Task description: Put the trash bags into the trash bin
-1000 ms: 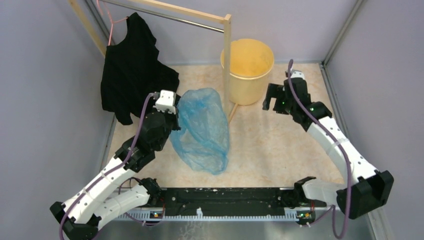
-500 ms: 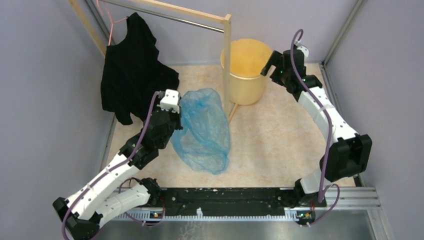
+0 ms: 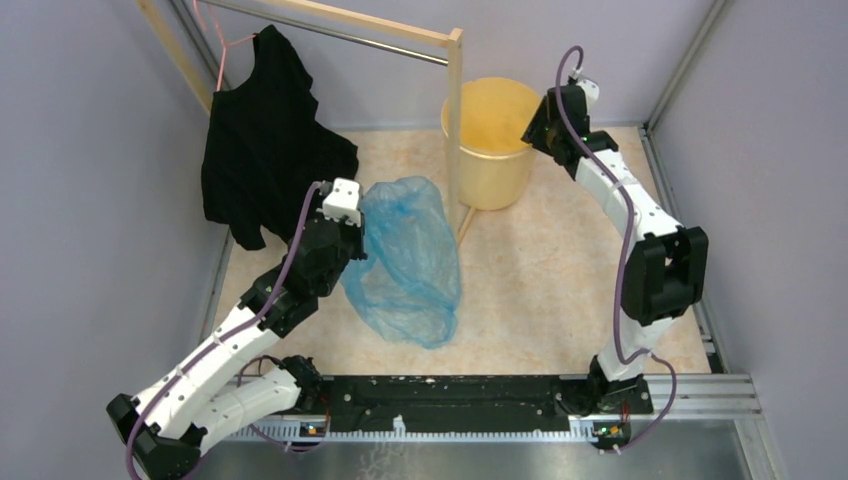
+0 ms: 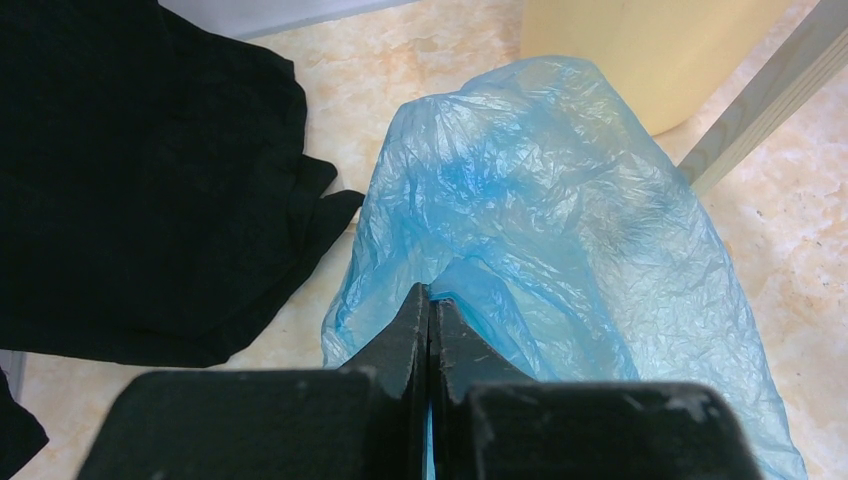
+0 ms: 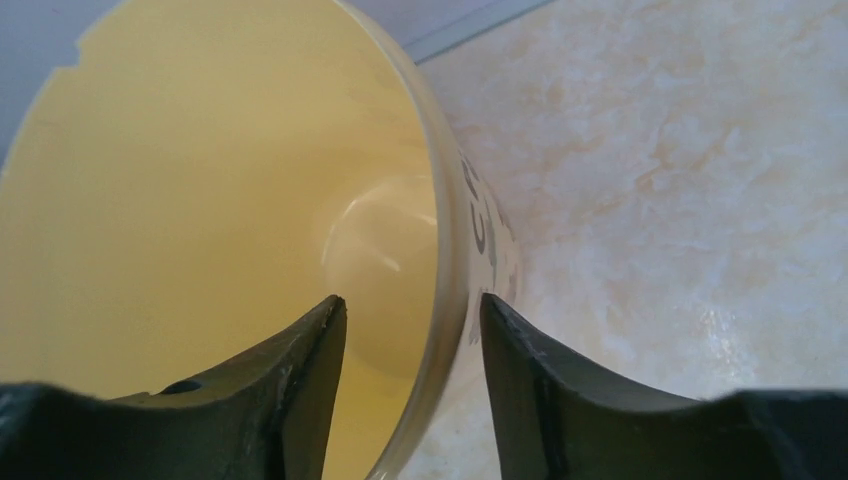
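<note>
A crumpled blue trash bag hangs from my left gripper over the beige floor left of centre. My left gripper is at the bag's left edge, shut on a fold of blue film that shows between its fingers. The trash bin, a round pale yellow bucket, stands at the back with nothing showing inside it. My right gripper hangs over the bin's right side, open. Its jaws straddle the rim, one finger inside and one outside, with gaps on both sides.
A wooden rack post stands just left of the bin, between it and the bag; its slanted foot runs past the bag. A black garment hangs from the rack at the left. Grey walls close in on three sides.
My right arm has lifted and swung back-left from beside the bin to its rim, and its jaws have narrowed. The left gripper and the bag have barely moved.
</note>
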### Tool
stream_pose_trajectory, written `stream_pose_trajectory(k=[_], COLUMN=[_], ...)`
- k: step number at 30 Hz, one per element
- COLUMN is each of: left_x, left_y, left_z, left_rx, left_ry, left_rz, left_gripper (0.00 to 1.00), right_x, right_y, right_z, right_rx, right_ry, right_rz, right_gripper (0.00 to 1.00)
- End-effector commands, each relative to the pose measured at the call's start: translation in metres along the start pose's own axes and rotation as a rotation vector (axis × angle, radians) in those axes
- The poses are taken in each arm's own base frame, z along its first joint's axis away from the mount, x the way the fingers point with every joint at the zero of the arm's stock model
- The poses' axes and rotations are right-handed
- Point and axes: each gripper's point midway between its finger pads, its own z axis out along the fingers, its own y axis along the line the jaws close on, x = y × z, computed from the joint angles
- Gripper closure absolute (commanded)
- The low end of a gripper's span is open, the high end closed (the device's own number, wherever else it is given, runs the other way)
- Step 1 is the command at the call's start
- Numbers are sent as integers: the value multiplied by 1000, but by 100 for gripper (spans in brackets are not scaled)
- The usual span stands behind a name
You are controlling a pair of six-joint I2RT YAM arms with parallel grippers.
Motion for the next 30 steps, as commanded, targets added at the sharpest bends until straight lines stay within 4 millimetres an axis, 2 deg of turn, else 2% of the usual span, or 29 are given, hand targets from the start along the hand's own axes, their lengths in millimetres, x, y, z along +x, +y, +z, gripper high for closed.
stream_pose_trajectory(k=[1,5,11,15,18,23,26,30], left_x=[-14,-14,-16,-17,-18,-19,-20,-19], left_y=[-2,-4,-5,-7,-8,-7,-6,-7], left_z=[-1,-1,-3,-5,-6,-8,-9,-9], left_rx=[16,31,39,53,65,60,62,64], left_ry=[-50,-49,-54,-60,-65,-72,-76,-75], left_rz=[-22,-24,-35,-44,-50,-58,-62,-63], left_gripper=[100,100,100,100,100,100,100,100], right_x=[-12,-18,-24,-25,-24,-1,24,66], right_y=[-5,-15,-27,-52,-69,-84,-84,-81], right_z=[0,-11,-39,-72,-104,-145,-160,-168], right_rx=[70,166,202,267,284,175,80,-29], right_ry=[-58,-102,-103,-114,-124,-79,-12,142], right_rz=[-57,-141,-186,-199,-185,-211,-227,-281], right_gripper=[52,60,85,99,100,100,100,100])
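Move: The trash bin is what my right hand is at: its open fingers already straddle the right, near part of the rim, and the bin's middle lies about 5 cm ahead, 9 cm left and 12 cm below. The rack post stands some 9 cm back and 16 cm left, and the blue trash bag about 19 cm back and 27 cm left. From my left hand, the bin's middle is roughly 28 cm ahead, 27 cm right and 14 cm lower. I settle my right hand a centimetre or two lower over the rim and close the fingers until they pinch the wall. Then I draw the trash bin back about 18 cm and some 7 cm to my right, picking up speed, rising 2 to 3 cm and rolling the hand so its left side dips by 15 to 20 degrees. My left hand keeps its hold on the blue bag almost in place. ##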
